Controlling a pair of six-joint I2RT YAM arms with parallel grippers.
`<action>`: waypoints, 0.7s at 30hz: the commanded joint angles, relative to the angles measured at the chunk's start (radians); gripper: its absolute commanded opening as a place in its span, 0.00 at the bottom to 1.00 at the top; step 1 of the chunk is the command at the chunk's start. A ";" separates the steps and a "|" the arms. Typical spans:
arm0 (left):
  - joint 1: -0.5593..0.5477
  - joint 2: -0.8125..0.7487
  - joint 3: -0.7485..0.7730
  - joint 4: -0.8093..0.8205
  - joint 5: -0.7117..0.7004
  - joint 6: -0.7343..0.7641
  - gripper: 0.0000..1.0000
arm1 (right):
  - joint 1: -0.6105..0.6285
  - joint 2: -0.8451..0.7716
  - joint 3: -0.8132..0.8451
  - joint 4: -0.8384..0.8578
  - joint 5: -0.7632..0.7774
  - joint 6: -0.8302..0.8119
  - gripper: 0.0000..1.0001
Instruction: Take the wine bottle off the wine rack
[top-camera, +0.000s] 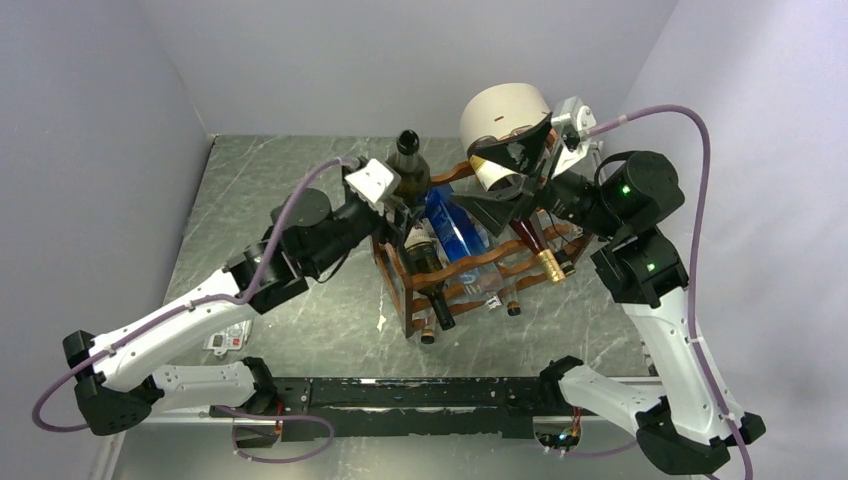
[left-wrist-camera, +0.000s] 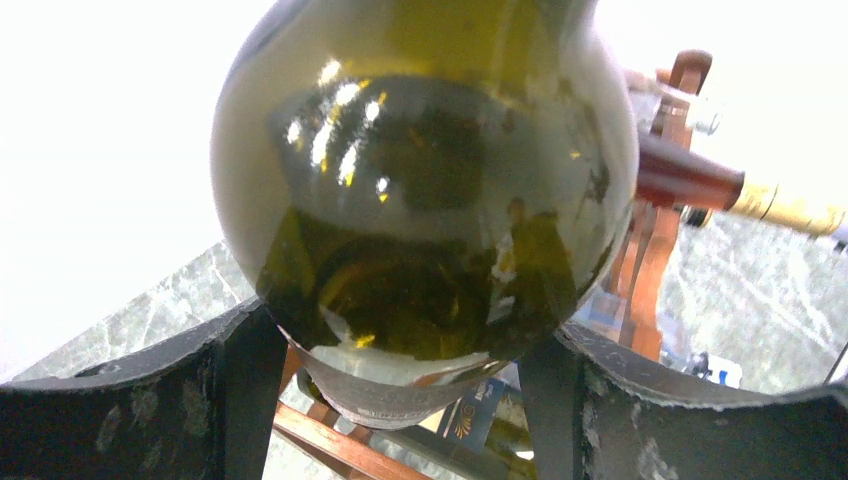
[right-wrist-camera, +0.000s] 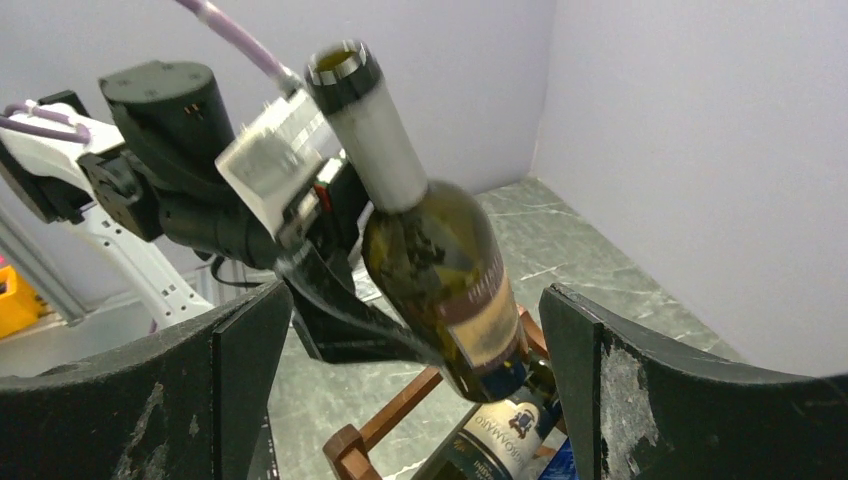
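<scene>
A dark green wine bottle (top-camera: 407, 160) stands tilted, neck up, at the back left top of the reddish-brown wine rack (top-camera: 480, 270). My left gripper (top-camera: 403, 200) is shut on its lower body. In the left wrist view the bottle (left-wrist-camera: 420, 200) fills the gap between both fingers (left-wrist-camera: 245, 380). In the right wrist view the bottle (right-wrist-camera: 440, 260) hangs just above a labelled bottle (right-wrist-camera: 500, 435) lying in the rack (right-wrist-camera: 360, 440), with the left gripper (right-wrist-camera: 330, 300) clasped round it. My right gripper (right-wrist-camera: 415, 295) is open, its fingers wide on either side and apart from the glass.
Several other bottles lie in the rack, among them a blue one (top-camera: 455, 225) and a gold-capped one (top-camera: 540, 255). A white-and-orange cylinder (top-camera: 505, 120) shows above the right gripper (top-camera: 505, 180). Grey walls close the table on three sides. A small packet (top-camera: 228, 340) lies near the left arm.
</scene>
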 joint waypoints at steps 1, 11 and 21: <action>0.020 -0.015 0.159 0.040 -0.031 -0.047 0.07 | 0.004 -0.029 -0.004 0.008 0.066 0.014 1.00; 0.190 0.018 0.317 -0.039 0.043 -0.036 0.07 | 0.005 -0.084 -0.038 -0.066 0.130 0.003 1.00; 0.452 0.038 0.293 0.026 0.147 -0.056 0.07 | 0.004 -0.117 -0.073 -0.142 0.174 -0.023 1.00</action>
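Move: The wine bottle already stands upright in the left gripper, clear of the rack. Open table to the rack's left, where it is heading, lies roughly 22 cm left, 9 cm ahead and 35 cm below. The dark bottle is almost straight below, about 2 cm ahead, 2 cm right and 22 cm down; the blue bottle sits 11 cm right, 5 cm ahead and equally low. From the right hand, that open table is some 35 cm left, 14 cm ahead and far below. The wine bottle, still gripped by its body, is lifted upright by the left hand, first nearly straight up about 8 cm from over the rack. Then it is swung left and forward at that height, some 10 cm left in all, turning about 15 degrees counter-clockwise towards the open table. The empty right hand, fingers wide open, eases about 3 cm away to the right and down. ##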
